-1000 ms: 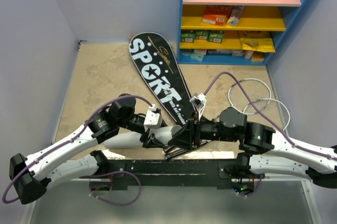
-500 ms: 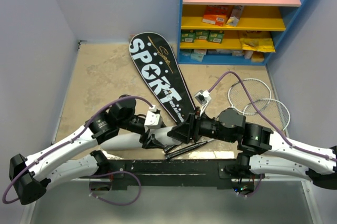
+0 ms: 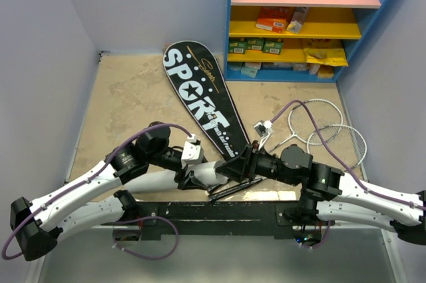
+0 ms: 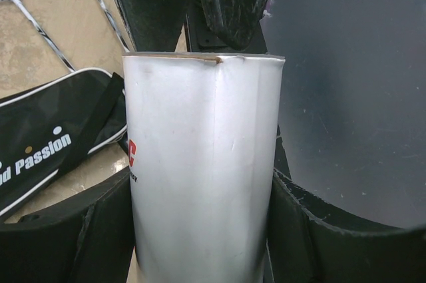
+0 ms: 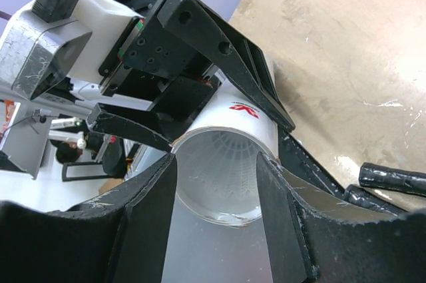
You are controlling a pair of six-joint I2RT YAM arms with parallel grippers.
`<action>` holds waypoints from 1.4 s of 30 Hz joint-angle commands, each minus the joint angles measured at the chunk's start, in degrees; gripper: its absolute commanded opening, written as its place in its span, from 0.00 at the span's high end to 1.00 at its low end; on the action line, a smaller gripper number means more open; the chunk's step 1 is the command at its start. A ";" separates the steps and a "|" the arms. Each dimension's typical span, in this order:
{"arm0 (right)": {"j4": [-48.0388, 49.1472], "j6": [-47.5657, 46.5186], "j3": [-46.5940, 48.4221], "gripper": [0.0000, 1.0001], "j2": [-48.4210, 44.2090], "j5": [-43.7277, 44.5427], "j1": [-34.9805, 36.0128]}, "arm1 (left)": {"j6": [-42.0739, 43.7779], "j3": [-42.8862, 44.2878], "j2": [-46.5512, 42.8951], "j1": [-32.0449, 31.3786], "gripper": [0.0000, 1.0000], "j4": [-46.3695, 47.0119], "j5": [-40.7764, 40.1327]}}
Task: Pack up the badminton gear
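A long white tube [image 3: 212, 173] lies across the front, with my left gripper [image 3: 198, 176] shut on its body [image 4: 203, 163]. My right gripper [image 3: 245, 163] faces the tube's open mouth [image 5: 256, 120], its jaws apart with one finger on each side of the rim [image 5: 216, 163]. A white feathered shuttlecock [image 5: 226, 166] shows deep inside the tube. The black bag lettered SPORT [image 3: 200, 96] lies behind both grippers. Two silver-framed rackets [image 3: 318, 122] lie to the right, their black handles [image 3: 234, 188] running under my right gripper.
A blue shelf unit [image 3: 299, 23] with boxes and rolls stands at the back right. Purple walls close in both sides. The arms' black base rail [image 3: 213, 216] runs along the near edge.
My right gripper has opened a little wider and its wrist has swung right and lower at the tube's mouth. The left gripper and tube have stayed put.
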 commanded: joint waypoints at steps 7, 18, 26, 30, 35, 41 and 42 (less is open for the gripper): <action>-2.04 1.12 -4.20 0.53 1.61 -2.08 0.09 | -0.04 2.14 -2.58 -0.51 1.00 12.63 2.09; -0.47 2.00 -6.84 1.00 1.78 -4.18 0.09 | -0.57 2.05 -3.28 -0.25 1.00 13.95 -1.42; 2.88 0.60 -5.89 1.00 5.73 -8.15 0.18 | -1.89 1.53 -3.38 0.37 1.00 15.89 -8.44; -5.28 -3.43 0.70 1.00 7.58 -3.08 0.18 | 0.04 1.44 -2.94 0.54 1.00 13.95 -13.73; -25.92 -5.21 15.35 1.00 6.97 13.62 0.09 | 2.33 2.84 -1.53 1.33 1.00 10.71 -24.77; -38.08 -4.77 24.88 0.98 2.31 29.19 0.09 | 2.77 5.82 1.89 8.61 1.00 8.86 -34.72; -38.60 -5.11 25.24 0.98 1.87 29.64 0.09 | 2.77 6.44 3.73 10.02 1.00 8.16 -35.78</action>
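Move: The mouth of the tube held in the left hand lies about 3 cm left of the right hand, level fore and aft and some 2 cm below. From the right hand, the racket handles lie roughly 14 cm back, 3 cm right; the racket bag's middle is some 19 cm ahead, 5 cm left; both about 20 cm down. From the left hand, the tube mouth is about 6 cm right, otherwise level. Right fingers shut, sinking 3 cm, then leave tube mouth rightward, up; left swings tube forward about 11 cm. ##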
